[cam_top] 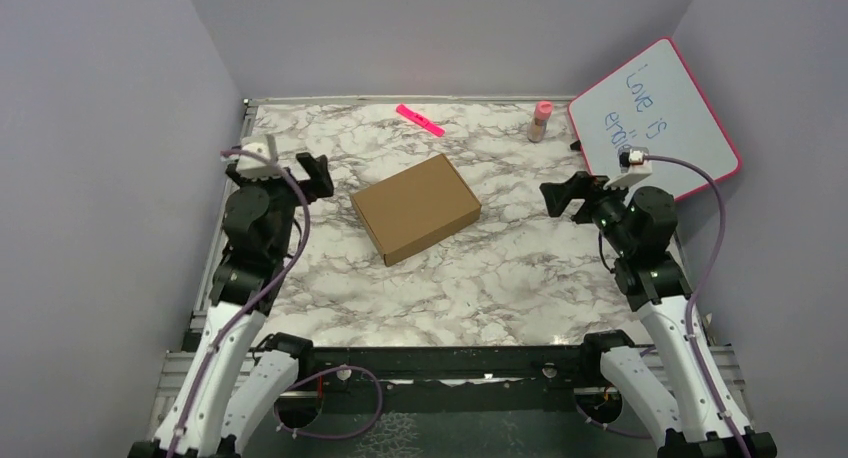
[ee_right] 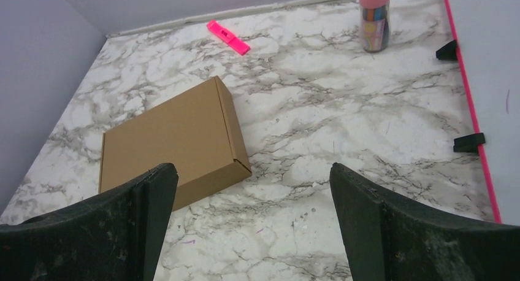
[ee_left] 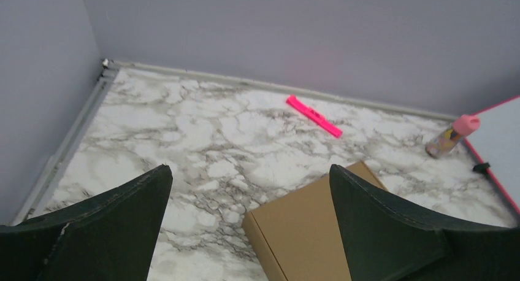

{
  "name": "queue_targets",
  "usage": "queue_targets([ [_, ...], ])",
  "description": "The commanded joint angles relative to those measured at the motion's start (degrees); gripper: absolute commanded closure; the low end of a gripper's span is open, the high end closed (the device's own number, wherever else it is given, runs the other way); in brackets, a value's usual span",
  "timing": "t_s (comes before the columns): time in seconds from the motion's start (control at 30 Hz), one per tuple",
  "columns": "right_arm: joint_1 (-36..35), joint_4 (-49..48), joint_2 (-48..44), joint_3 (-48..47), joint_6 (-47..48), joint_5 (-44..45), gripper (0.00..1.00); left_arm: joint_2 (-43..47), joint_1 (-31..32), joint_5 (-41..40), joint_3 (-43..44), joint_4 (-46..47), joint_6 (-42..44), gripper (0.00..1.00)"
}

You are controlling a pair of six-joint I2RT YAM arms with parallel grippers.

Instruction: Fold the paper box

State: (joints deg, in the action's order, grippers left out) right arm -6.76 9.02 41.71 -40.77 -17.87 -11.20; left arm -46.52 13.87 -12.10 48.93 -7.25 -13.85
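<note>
The paper box (cam_top: 416,207) is a plain brown cardboard mailer, closed into a shallow rectangular box, lying turned at an angle in the middle of the marble table. In the left wrist view the paper box (ee_left: 313,232) lies low between the fingers, partly behind the right one. The paper box (ee_right: 172,140) also shows at centre left in the right wrist view. My left gripper (cam_top: 312,168) hovers left of it, open and holding nothing. My right gripper (cam_top: 568,195) hangs to its right, open and holding nothing. Neither touches the box.
A pink marker (cam_top: 420,120) lies near the back wall. A small pink-capped bottle (cam_top: 540,121) stands at the back right. A pink-framed whiteboard (cam_top: 655,118) leans against the right wall on black clips (ee_right: 469,142). Grey walls close in three sides.
</note>
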Motion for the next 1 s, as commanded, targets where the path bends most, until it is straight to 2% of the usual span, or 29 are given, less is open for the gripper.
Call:
queue_targets([
  [0.0,-0.3,-0.8,-3.2,-0.8,1.6,3.6,0.0,13.5,-0.3,-5.7,-4.7,1.9,3.8,0.01],
  [0.17,-0.3,-4.2,-5.6,1.8,1.8,4.2,0.0,26.4,-0.3,-5.8,-13.6,7.6,3.3,0.01],
  [0.33,-0.3,-5.9,-6.2,3.4,2.5,4.3,0.0,33.5,-0.3,-7.6,-17.8,9.8,3.3,0.01],
  [0.53,-0.3,-6.6,-5.8,4.2,3.1,6.0,0.0,34.7,-0.3,-13.2,-17.8,9.0,0.2,0.01],
  [0.97,-0.3,-7.8,-6.2,5.9,3.0,6.2,0.0,31.9,-0.5,-13.7,-17.8,9.1,-0.5,0.01],
])
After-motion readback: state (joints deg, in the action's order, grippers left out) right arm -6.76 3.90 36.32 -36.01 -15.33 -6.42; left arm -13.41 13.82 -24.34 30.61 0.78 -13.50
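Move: The closed paper box lies untouched on the table, its middle about 7 cm ahead of the left hand, 17 cm to its right and some 28 cm below it. The pink strip lies roughly 26 cm beyond the box, about 33 cm ahead of the left hand and 17 cm to its right. From the right hand the box is around 10 cm ahead, 27 cm to the left and 23 cm below. The finished box is left behind as the left hand, empty and wide open, backs away from it some 10 cm and drifts about 6 cm left, first rising 5 cm, then sinking half of that. Its fingers tip upward about 20 degrees and swing slightly counter-clockwise. The right hand, also open, bobs up and settles again, tipping up a little, touching nothing. ##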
